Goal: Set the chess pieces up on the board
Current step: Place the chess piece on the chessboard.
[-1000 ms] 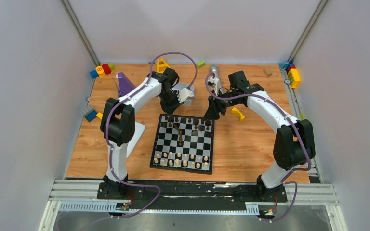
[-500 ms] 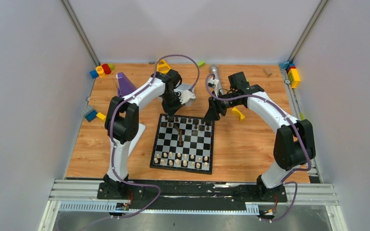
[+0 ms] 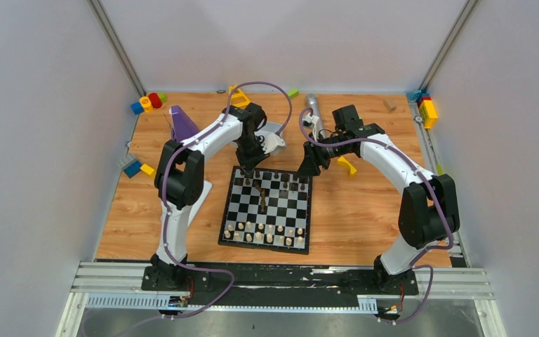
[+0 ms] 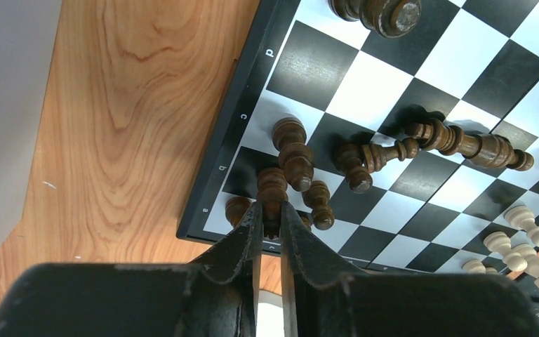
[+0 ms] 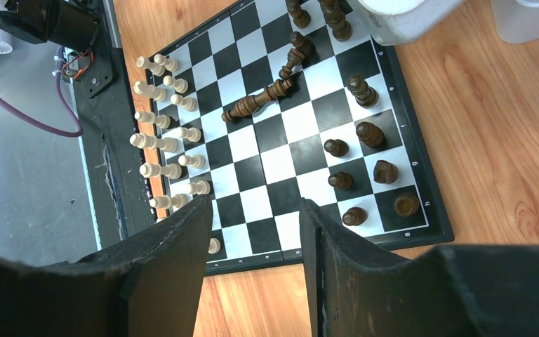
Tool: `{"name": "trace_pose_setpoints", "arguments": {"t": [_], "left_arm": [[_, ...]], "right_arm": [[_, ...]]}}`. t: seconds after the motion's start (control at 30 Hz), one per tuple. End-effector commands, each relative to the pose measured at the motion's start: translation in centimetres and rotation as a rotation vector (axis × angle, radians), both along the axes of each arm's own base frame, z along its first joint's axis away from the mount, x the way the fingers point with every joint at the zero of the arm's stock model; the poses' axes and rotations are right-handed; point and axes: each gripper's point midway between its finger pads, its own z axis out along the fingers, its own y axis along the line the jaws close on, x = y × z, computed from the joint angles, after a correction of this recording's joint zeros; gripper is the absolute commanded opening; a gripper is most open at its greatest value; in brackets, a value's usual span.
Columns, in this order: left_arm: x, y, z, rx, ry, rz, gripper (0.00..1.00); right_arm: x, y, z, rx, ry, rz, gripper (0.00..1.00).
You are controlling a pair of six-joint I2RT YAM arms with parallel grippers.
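The board (image 3: 281, 207) lies at the table's centre. Pale chess pieces (image 3: 267, 232) fill its two near rows and dark ones (image 3: 281, 181) stand along the far side. My left gripper (image 3: 250, 170) is down at the far left corner, its narrow jaws starting to open just over an upright dark piece (image 4: 271, 186) that stands among other dark pieces. Two dark pieces (image 4: 463, 144) lie toppled near mid-board. My right gripper (image 3: 307, 168) hovers at the far right corner. In the right wrist view it (image 5: 256, 203) is open and empty above the board (image 5: 281, 161).
A white container (image 3: 272, 137) stands behind the left gripper and a yellow block (image 3: 347, 166) sits beside the right one. A purple cone (image 3: 180, 121), a silver cylinder (image 3: 311, 107) and coloured blocks (image 3: 147, 102) (image 3: 427, 109) line the far edge. A white lid (image 3: 200, 193) lies left of the board.
The left arm has lowered its gripper a little over the board's far left corner. The right arm has not moved.
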Motion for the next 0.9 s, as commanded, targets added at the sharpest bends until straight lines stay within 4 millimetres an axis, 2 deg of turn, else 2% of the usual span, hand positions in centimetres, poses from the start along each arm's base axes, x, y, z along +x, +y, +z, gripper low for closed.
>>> {"name": "trace_pose_setpoints", "arguments": {"t": [0.0,0.13,0.47,0.6,0.7,0.8,0.87], "left_arm": [[0.9,-0.9,0.9,-0.012,-0.035,0.009,0.24],[1.3,-0.9,1.2,-0.012,-0.055,0.017,0.33],[1.9,-1.1,3.0,-0.031,-0.106,0.033,0.43],[2.0,-1.0,4.5,-0.042,-0.143,0.039,0.44],[2.2,-0.6,6.4,-0.060,-0.195,0.056,0.52],[2.1,0.3,7.5,-0.078,-0.229,0.095,0.54],[1.9,1.5,9.3,-0.105,-0.274,0.134,0.54]], "right_arm": [[0.1,0.3,1.6,0.043,-0.058,0.016,0.50],[0.1,0.3,1.6,0.046,-0.054,0.017,0.49],[-0.1,0.6,1.5,0.039,-0.058,0.028,0.49],[-0.7,1.6,0.9,0.010,-0.067,0.055,0.49],[-1.3,2.7,0.0,-0.027,-0.068,0.078,0.49],[-1.9,4.1,-1.4,-0.083,-0.086,0.082,0.50],[-2.2,5.1,-2.4,-0.133,-0.108,0.076,0.50]]}}
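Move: My left fingertips are around the top of a dark piece standing on its back-row square, its middle about 2 cm below my left hand. Dark pieces stand some 3 cm to its left and 3 cm to its right, and a pawn 3 cm nearer. The tall fallen piece lies about 11 cm left of my right hand, 3 cm back and 13 cm below. Of the fallen ones, the small piece is about 12 cm left of that hand and 1 cm back, equally low. I spread my left fingers wider to let go of the dark piece, edging forward, then lift clear about 3 cm, mostly at the end, with a slight tilt. My right hand, idle at first and still half open, then swings left and back some 4 cm, sinking slightly, over the board towards the fallen pieces, without touching them. ##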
